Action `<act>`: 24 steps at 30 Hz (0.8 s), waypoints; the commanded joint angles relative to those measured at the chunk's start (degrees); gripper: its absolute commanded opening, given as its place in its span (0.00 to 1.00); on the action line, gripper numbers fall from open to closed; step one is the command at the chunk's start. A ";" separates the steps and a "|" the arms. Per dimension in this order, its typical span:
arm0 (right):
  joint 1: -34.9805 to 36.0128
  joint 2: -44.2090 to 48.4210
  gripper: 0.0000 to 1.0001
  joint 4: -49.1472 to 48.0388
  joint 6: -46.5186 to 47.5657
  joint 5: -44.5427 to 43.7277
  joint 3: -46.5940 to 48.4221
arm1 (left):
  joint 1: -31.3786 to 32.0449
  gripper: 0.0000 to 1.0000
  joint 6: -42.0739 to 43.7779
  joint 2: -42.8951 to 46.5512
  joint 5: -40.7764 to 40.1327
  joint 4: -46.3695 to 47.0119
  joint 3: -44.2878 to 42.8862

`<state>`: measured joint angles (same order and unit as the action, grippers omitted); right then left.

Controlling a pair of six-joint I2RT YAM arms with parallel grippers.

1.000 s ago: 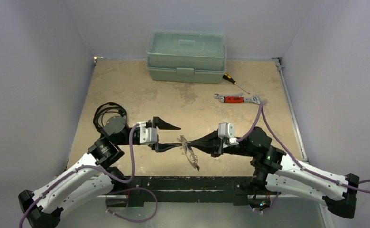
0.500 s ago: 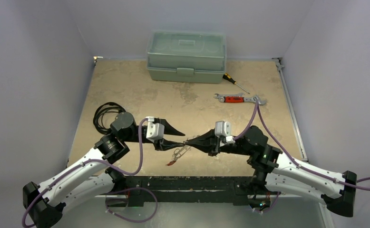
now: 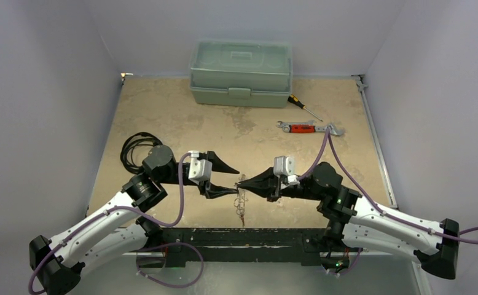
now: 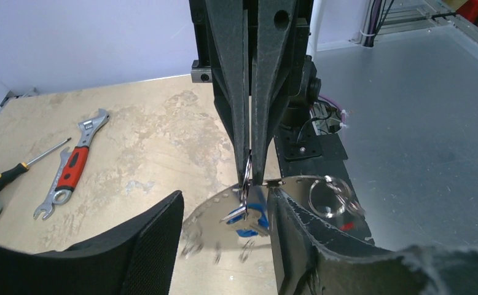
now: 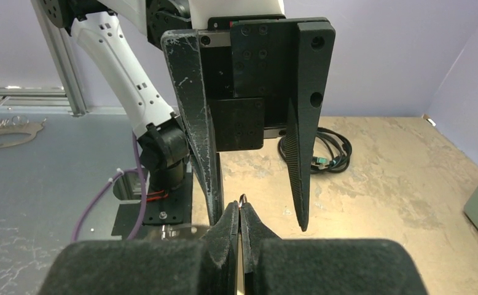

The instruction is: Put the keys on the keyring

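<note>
My right gripper [image 3: 244, 183] is shut on the top of the keyring [image 3: 242, 206], whose thin wire loop hangs below its tips, well above the table. In the left wrist view the right gripper [image 4: 250, 175] pinches the wire, and a blue-tagged key [image 4: 255, 215] dangles under it on the blurred keyring [image 4: 212, 206]. A small ring with a red tag [image 4: 346, 226] hangs further right. My left gripper [image 3: 233, 182] faces it tip to tip, open, its fingers [image 5: 301, 153] straddling the right gripper's tips. The wire runs past one fingertip [image 4: 276, 193].
A green toolbox [image 3: 241, 72] stands at the back. A red-handled wrench [image 3: 305, 128] and a screwdriver [image 3: 303, 107] lie at the back right. A coiled black cable [image 3: 138, 147] lies at the left, behind the left arm.
The right gripper has moved left and the left gripper right, so their tips now meet. The keyring swung from slanting left to hanging straight down. The left jaws narrowed.
</note>
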<state>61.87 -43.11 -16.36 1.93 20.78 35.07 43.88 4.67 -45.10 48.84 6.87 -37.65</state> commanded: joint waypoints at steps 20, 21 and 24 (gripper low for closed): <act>0.00 0.43 0.07 -1.05 -0.01 -3.51 1.52 | -0.18 0.00 4.50 0.00 -5.72 -3.75 -2.86; 0.01 0.41 0.17 0.29 0.14 -4.26 2.28 | -0.15 0.00 5.08 -0.14 -6.72 -4.45 -3.13; 0.01 0.73 0.45 4.92 0.89 -6.97 4.86 | -0.15 0.00 6.80 -0.71 -8.21 -6.48 -3.95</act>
<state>61.45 -43.44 -14.57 2.28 16.91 35.27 44.16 7.70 -45.54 46.50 2.66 -38.61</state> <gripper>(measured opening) 0.334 0.021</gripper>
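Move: The small key ring is still pinched in the right fingertips, about 1 cm to the left of the right hand point. It stands between the open left fingers, about 1 cm to the left hand's right and level in height. From the left hand, the metal keyring plate hangs some 5 cm back, 1 cm right and 4 cm down, and the blue tag about 2 cm right and 3 cm down, level fore and aft. Left fingers pinch the key ring, then the right hand lets go, opening and easing about 1.5 cm forward. ##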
